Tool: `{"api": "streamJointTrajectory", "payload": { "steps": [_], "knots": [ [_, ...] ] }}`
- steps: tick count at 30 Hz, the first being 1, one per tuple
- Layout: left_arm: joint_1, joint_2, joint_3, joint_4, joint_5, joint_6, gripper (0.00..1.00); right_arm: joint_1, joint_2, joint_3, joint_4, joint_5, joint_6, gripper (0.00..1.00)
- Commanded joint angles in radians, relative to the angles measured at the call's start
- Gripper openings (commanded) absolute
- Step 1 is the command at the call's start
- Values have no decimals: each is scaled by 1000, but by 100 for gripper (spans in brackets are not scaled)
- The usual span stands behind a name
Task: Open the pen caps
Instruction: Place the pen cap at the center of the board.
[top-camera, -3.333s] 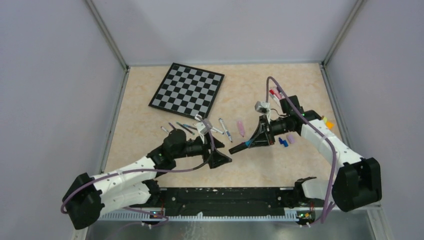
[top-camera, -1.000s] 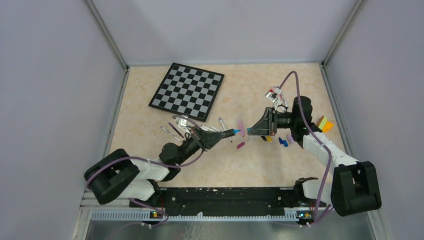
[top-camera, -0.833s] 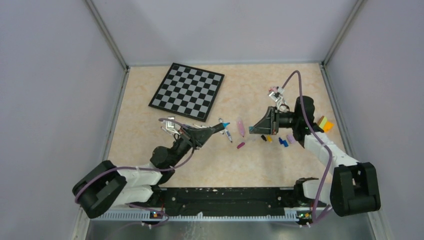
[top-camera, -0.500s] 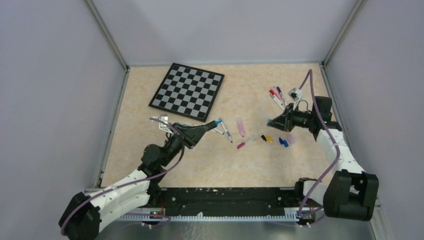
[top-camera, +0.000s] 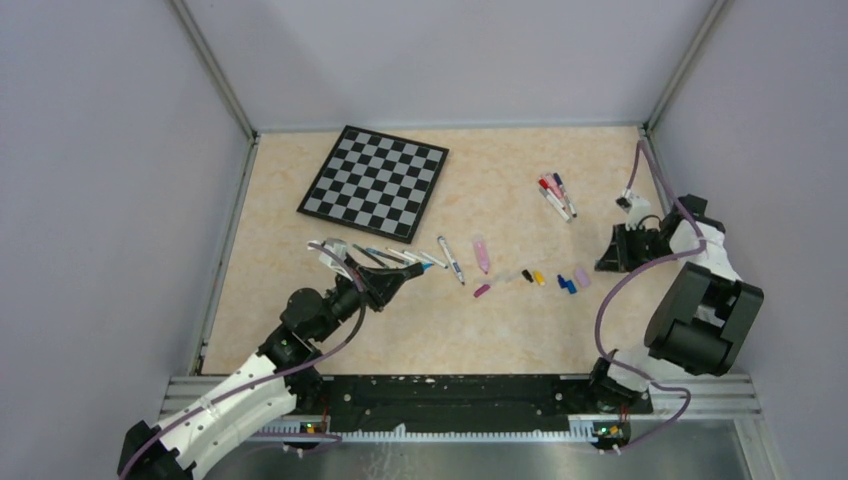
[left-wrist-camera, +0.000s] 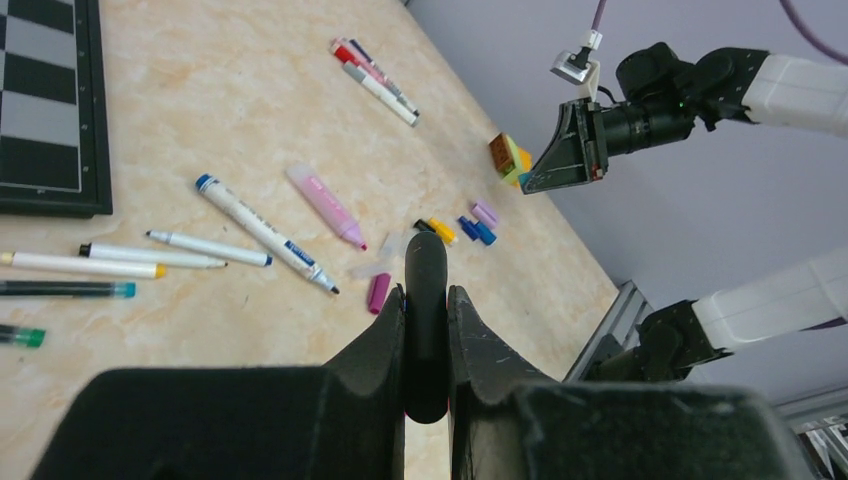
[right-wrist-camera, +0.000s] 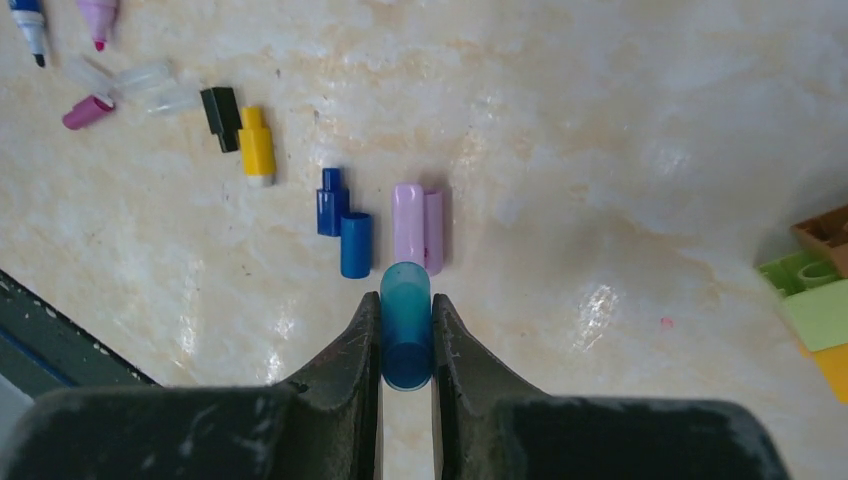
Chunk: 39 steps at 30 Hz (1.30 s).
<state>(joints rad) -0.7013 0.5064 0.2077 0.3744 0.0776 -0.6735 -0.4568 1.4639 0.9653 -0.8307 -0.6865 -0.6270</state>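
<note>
My left gripper (left-wrist-camera: 426, 296) is shut on a black-bodied pen (left-wrist-camera: 426, 265), which sticks out forward above the table; in the top view the left gripper (top-camera: 402, 278) hangs just near of a row of pens (top-camera: 365, 254). At the right side, my right gripper (right-wrist-camera: 405, 306) is shut on a translucent teal pen cap (right-wrist-camera: 404, 283) and hovers just right of a lilac cap (right-wrist-camera: 415, 226). Loose caps lie in a line: blue (right-wrist-camera: 340, 220), yellow (right-wrist-camera: 256, 147), black (right-wrist-camera: 220, 117), magenta (right-wrist-camera: 86, 112). A white pen (top-camera: 451, 261) and a pink marker (top-camera: 481, 254) lie mid-table.
A black-and-white chessboard (top-camera: 375, 181) lies at the back left. Four pens (top-camera: 553, 195) lie together at the back right. A yellow-orange and green block (right-wrist-camera: 820, 310) sits at the far right beside the right gripper. Walls close in the table on three sides.
The two grippers, close together mid-table a second ago, have drawn apart. The left pulled back toward the left with the pen. The right swung to the right edge with the teal cap.
</note>
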Motion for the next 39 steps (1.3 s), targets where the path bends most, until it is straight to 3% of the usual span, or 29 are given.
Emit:
{"api": "streamJointTrajectory", "payload": {
  "steps": [1,16,22,30,34,39],
  "knots": [
    [5,20,-13,5,6,42,0,-4,58,35,-63,95,-64,7],
    [5,39,-11,8,20,17,0,-4,280,123,-40,75,-17,23],
    [5,45,-11,8,35,-4,0,-4,292,149,-68,65,-36,40],
    [4,80,11,14,84,-17,0,-3,216,209,-127,85,-74,42],
    [5,122,27,47,149,-17,0,-2,142,271,-205,55,-156,42],
    [5,247,51,164,306,-26,0,26,44,333,-403,-141,-409,42]
  ]
}}
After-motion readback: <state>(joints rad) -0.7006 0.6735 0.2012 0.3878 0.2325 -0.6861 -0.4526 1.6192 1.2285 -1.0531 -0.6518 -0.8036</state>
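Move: The right hand, still gripping the teal cap, has the bare spot for it about 6 cm below, 1 cm back and 1 cm to the right. The lilac caps lie about 2 cm left and 1 cm back, the blue caps some 6 cm left and 3 cm back, the yellow cap 12 cm left and 1 cm back, and the coloured blocks some 13 cm right and 5 cm ahead. From the left hand the spot is some 42 cm right, 6 cm ahead and 18 cm down. Lower the right gripper about 5.5 cm onto the table just right of the lilac caps, tipping its fingers some 15 degrees further down; open them to let go of the teal cap, then lift clear about 7 cm, easing forward and taking the tip back out. With the left gripper keep hold of the uncapped marker, sinking in two stages, then swinging slightly right and clockwise. ##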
